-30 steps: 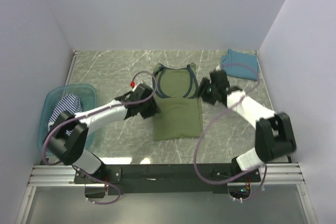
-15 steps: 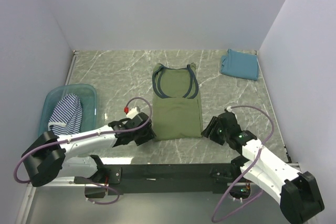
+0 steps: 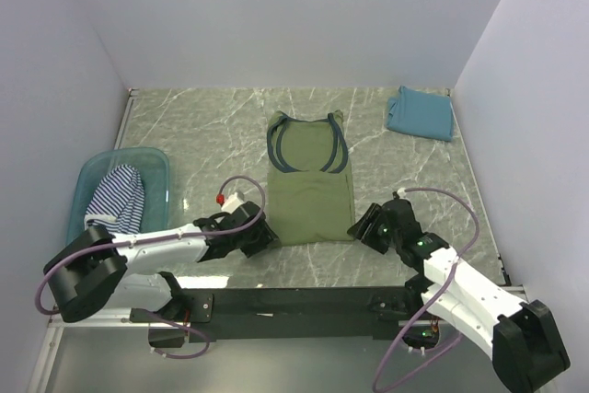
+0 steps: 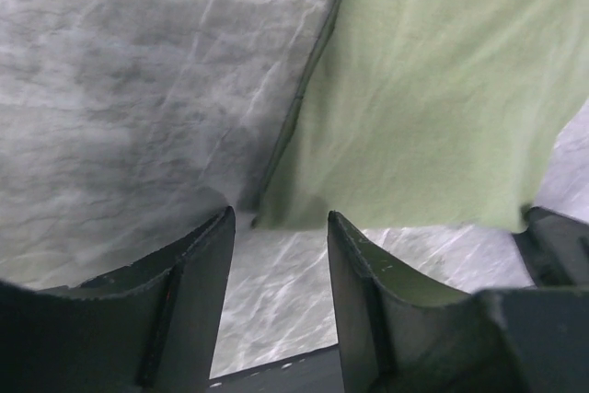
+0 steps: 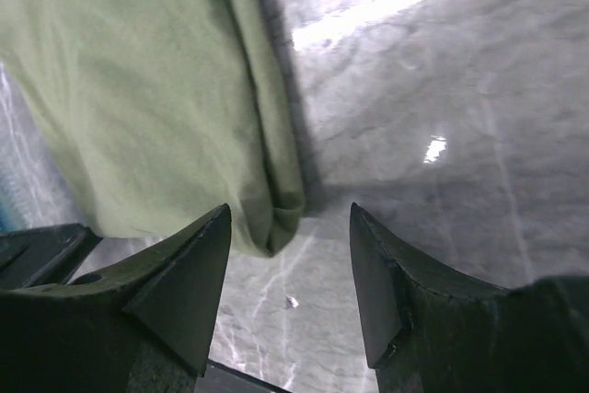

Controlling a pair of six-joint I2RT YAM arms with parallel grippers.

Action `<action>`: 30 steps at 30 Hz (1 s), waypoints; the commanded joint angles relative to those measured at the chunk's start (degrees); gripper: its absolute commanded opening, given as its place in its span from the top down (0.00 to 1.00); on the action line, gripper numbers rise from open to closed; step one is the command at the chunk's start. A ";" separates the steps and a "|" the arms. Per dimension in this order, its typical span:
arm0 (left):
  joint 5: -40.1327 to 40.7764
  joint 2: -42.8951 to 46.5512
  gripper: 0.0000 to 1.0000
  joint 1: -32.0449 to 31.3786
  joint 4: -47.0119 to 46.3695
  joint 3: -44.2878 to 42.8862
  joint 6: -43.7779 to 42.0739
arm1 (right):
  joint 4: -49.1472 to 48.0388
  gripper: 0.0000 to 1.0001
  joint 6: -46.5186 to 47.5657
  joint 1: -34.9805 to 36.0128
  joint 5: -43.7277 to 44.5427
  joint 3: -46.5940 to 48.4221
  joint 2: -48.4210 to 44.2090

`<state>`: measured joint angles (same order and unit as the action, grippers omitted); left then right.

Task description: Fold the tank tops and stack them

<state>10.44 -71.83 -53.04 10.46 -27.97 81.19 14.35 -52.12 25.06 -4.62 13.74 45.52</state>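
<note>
An olive-green tank top point(image 3: 311, 183) lies flat mid-table, its sides folded in, dark-trimmed straps at the far end. My left gripper point(image 3: 262, 236) is open just short of its near left corner point(image 4: 262, 218), nothing between the fingers. My right gripper point(image 3: 364, 225) is open at the near right corner point(image 5: 276, 227), which lies between its spread fingertips without being pinched. A folded teal-blue tank top point(image 3: 421, 113) rests at the far right. A navy-and-white striped tank top point(image 3: 115, 198) sits bunched in the tub.
A translucent teal tub point(image 3: 90, 181) stands at the table's left edge. White walls close in the left, back and right. A black rail point(image 3: 294, 303) with the arm bases runs along the near edge.
A second ago both grippers were beside the olive top, about midway along its sides. They have drawn back to its near hem corners. Over the last half second they crept slightly closer to the corners.
</note>
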 commanded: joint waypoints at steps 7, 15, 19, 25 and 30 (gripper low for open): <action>0.46 -5.77 0.54 -0.23 -2.54 1.16 2.75 | -5.65 0.46 -1.76 2.36 0.32 -2.05 3.61; 1.16 -6.31 0.80 -0.22 -2.90 0.29 0.29 | -4.51 0.87 -0.44 2.36 1.54 -1.26 3.35; 1.78 -2.71 0.92 -0.40 0.60 -0.77 -2.87 | -1.00 1.00 1.23 2.45 0.93 0.50 -0.06; 2.92 6.26 0.99 -4.61 8.69 -2.27 -2.71 | 8.84 1.00 1.50 4.20 -1.00 2.35 -11.84; 6.78 11.26 0.99 -14.34 18.25 -3.85 2.47 | 17.09 1.00 -2.45 8.77 -2.76 2.79 -22.73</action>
<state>13.65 -63.26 -62.48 19.11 -29.61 80.79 23.92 -52.23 31.53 -6.83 14.04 27.49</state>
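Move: The near left corner of the olive tank top's hem is just 1 cm ahead of my left hand, 2 cm right and 1 cm below. The near right corner is level with my right hand, 1 cm left and 1 cm below. From my right hand, the bottom of the dark neckline trim is roughly 13 cm ahead and 9 cm left, and the folded blue tank top about 25 cm ahead and 13 cm right, both slightly lower. I ease both hands about 1 cm down onto the hem corners, the left also edging some 2 cm right and 1 cm forward, the right 1 cm left, and shut the fingers to pinch a corner in each. Then I pull back and up together: the left about 5 cm back and 3.5 cm up, the right some 5 cm up and 2.5 cm back. ##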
